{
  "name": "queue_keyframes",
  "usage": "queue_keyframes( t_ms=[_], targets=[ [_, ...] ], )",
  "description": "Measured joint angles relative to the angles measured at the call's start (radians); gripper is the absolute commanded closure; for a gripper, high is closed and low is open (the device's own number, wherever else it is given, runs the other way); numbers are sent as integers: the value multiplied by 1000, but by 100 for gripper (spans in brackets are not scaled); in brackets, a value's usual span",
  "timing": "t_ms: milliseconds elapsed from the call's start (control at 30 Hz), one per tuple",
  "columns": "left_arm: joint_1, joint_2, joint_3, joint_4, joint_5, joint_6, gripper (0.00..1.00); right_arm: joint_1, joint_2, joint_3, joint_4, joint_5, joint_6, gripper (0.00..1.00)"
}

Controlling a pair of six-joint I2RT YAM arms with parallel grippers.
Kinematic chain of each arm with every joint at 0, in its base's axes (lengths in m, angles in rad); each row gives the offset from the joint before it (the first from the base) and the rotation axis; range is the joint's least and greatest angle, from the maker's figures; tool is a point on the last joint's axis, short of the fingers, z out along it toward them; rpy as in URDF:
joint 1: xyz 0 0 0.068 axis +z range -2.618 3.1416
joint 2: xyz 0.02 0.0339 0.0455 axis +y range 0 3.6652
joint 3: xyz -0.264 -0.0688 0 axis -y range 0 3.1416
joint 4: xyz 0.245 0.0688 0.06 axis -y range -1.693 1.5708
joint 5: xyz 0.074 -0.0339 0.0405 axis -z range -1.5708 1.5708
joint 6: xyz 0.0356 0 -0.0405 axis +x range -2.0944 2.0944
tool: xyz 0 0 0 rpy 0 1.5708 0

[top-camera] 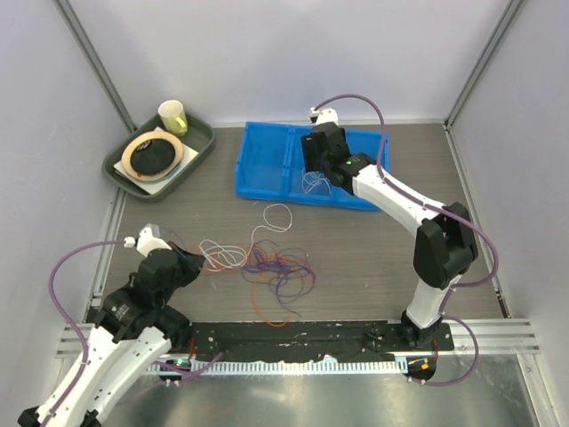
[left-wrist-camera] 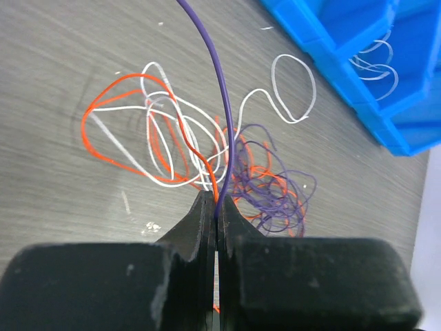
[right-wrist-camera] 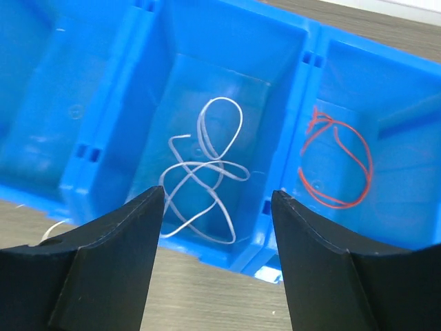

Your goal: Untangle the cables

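Note:
The cables [top-camera: 280, 267] lie as a tangle of white, orange and purple wires in the middle of the table. At the tangle's left edge my left gripper [top-camera: 203, 260] is shut. In the left wrist view its gripper [left-wrist-camera: 216, 200] pinches a purple cable [left-wrist-camera: 219, 103] and an orange cable [left-wrist-camera: 103, 148] at the tips. My right gripper [right-wrist-camera: 217, 196] hangs open over the blue bin [right-wrist-camera: 289, 138] with nothing between its fingers. Below it a white cable [right-wrist-camera: 207, 169] lies in one compartment and an orange cable [right-wrist-camera: 324, 126] in the one beside it.
The blue bin [top-camera: 258, 165] stands at the back centre. A single white loop [top-camera: 277, 216] lies between it and the tangle. At the back left is a grey tray [top-camera: 116, 165] with a cup [top-camera: 172, 116] and a round dark object. A black rail [top-camera: 302, 334] runs along the near edge.

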Motion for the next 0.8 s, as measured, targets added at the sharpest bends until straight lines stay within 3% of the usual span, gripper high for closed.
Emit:
queue_keyframes(
  t_ms=[100, 233, 333, 433, 567, 800],
  targets=[
    [0, 17, 1, 58, 41, 40, 100, 1, -55, -35, 47, -100, -11, 29],
    [0, 66, 34, 115, 76, 79, 100, 21, -220, -197, 157, -338, -68, 26],
    [0, 111, 87, 150, 90, 115, 100, 105, -281, -269, 200, -443, -154, 26],
    [0, 148, 150, 169, 98, 150, 100, 196, -240, -275, 194, -490, -238, 28],
    [0, 154, 185, 196, 98, 175, 100, 251, -88, -236, 146, -400, -199, 29],
    [0, 155, 168, 215, 98, 173, 100, 250, 12, -329, 131, -105, 269, 30]
  ],
)
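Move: From the right hand, open over the box's middle compartment, the white cable's loop on the table lies about 8 cm back, 12 cm left and 17 cm below. The white cable in that compartment is about 2 cm ahead, 2 cm left and 16 cm down; the purple-orange tangle is some 21 cm back and 11 cm left, at table height. From the left hand, the white coil is about 4 cm ahead, 5 cm right and 12 cm below, the loop 14 cm ahead and 19 cm right. With its fingers staying wide open, the right hand rises about 4 cm and swings back and left out over the box's front edge, turning some 45 degrees counter-clockwise, then sinks about 15 cm, easing right and turning most of the way back, to come close above the near end of the white loop. Meanwhile the left hand, still shut on the orange and purple strands, lifts them about 8 cm while drifting a little right and forward, tipping its fingers up about 10 degrees. ##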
